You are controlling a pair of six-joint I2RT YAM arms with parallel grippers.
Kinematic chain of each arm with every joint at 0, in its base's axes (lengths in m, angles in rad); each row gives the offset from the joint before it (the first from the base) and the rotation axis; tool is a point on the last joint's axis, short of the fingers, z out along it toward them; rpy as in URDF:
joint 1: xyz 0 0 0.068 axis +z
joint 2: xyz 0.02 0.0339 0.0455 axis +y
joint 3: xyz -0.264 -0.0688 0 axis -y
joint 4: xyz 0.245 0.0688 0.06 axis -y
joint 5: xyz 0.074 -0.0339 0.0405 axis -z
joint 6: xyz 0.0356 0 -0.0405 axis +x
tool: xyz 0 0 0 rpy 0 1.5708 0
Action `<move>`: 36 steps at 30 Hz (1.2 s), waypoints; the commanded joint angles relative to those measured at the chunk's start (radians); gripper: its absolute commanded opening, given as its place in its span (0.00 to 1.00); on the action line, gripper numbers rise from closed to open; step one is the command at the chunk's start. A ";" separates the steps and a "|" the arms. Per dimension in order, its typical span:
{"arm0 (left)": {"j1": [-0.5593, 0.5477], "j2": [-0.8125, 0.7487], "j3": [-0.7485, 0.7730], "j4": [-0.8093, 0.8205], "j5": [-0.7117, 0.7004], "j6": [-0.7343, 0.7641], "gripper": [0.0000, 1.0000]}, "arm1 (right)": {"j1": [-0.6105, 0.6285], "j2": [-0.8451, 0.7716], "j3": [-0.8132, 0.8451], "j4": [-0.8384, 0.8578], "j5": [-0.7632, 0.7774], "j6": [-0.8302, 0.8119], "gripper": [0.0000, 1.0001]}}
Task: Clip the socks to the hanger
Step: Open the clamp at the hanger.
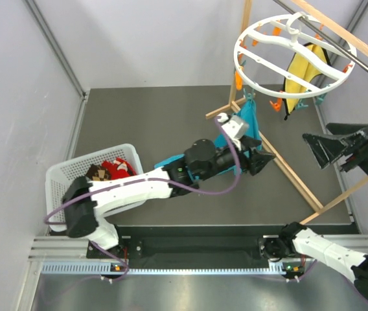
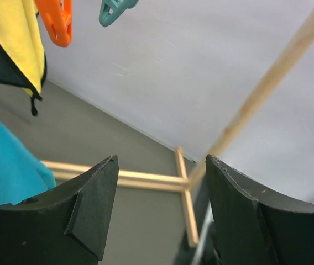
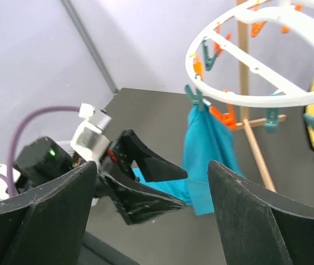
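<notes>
The white ring hanger [image 1: 256, 72] hangs from the metal rod at the upper right, its rim hung with orange and teal clips; it also shows in the right wrist view [image 3: 240, 52]. Red socks [image 1: 120, 168] and a brown checkered sock [image 1: 97, 172] lie in the white basket. My left gripper [image 1: 267, 160] is open and empty, over the mat beside the hanging teal cloth [image 1: 251, 118]. In its wrist view the left gripper [image 2: 160, 163] frames only the wooden frame. My right gripper [image 1: 315, 150] is open and empty at the right, facing the left gripper [image 3: 171, 187].
The white mesh basket [image 1: 67, 175] stands at the left. A wooden rail frame [image 1: 294, 173] crosses the mat diagonally under the hanger. A yellow cloth [image 1: 304, 74] hangs on the far side of the ring. Grey walls enclose the mat.
</notes>
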 commanded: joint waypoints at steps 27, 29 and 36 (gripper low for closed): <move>0.069 0.470 0.339 0.573 -0.154 0.259 0.50 | 0.000 0.082 0.014 -0.120 0.205 -0.178 0.81; 0.073 0.479 0.355 0.577 -0.129 0.279 0.49 | 0.000 0.089 0.009 -0.123 0.202 -0.180 0.81; 0.079 0.502 0.408 0.565 -0.052 0.296 0.46 | 0.000 0.111 -0.009 -0.114 0.205 -0.191 0.81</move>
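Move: Ahead and to the right of the left hand hangs the orange clamp on the white hanger, about 14 cm out, 6 cm right and 5 cm higher. The teal clamp holding the blue sock is some 8 cm left of the orange clamp and 2 cm farther out; another teal clamp hangs about 6 cm to the orange clamp's right, level with it. From the right hand the orange clamp lies roughly 17 cm ahead, 6 cm left and 10 cm lower. Swinging right and forward, then mostly straight forward, the left hand goes about 11 cm out and 7 cm right to bring its fingertips up to the orange clamp, tilting them upward, turning counter-clockwise and narrowing the gap by about a third. The right hand, fingers wide, eases some 5 cm down and 4 cm forward towards the orange clamp, rolling and turning slightly clockwise. ##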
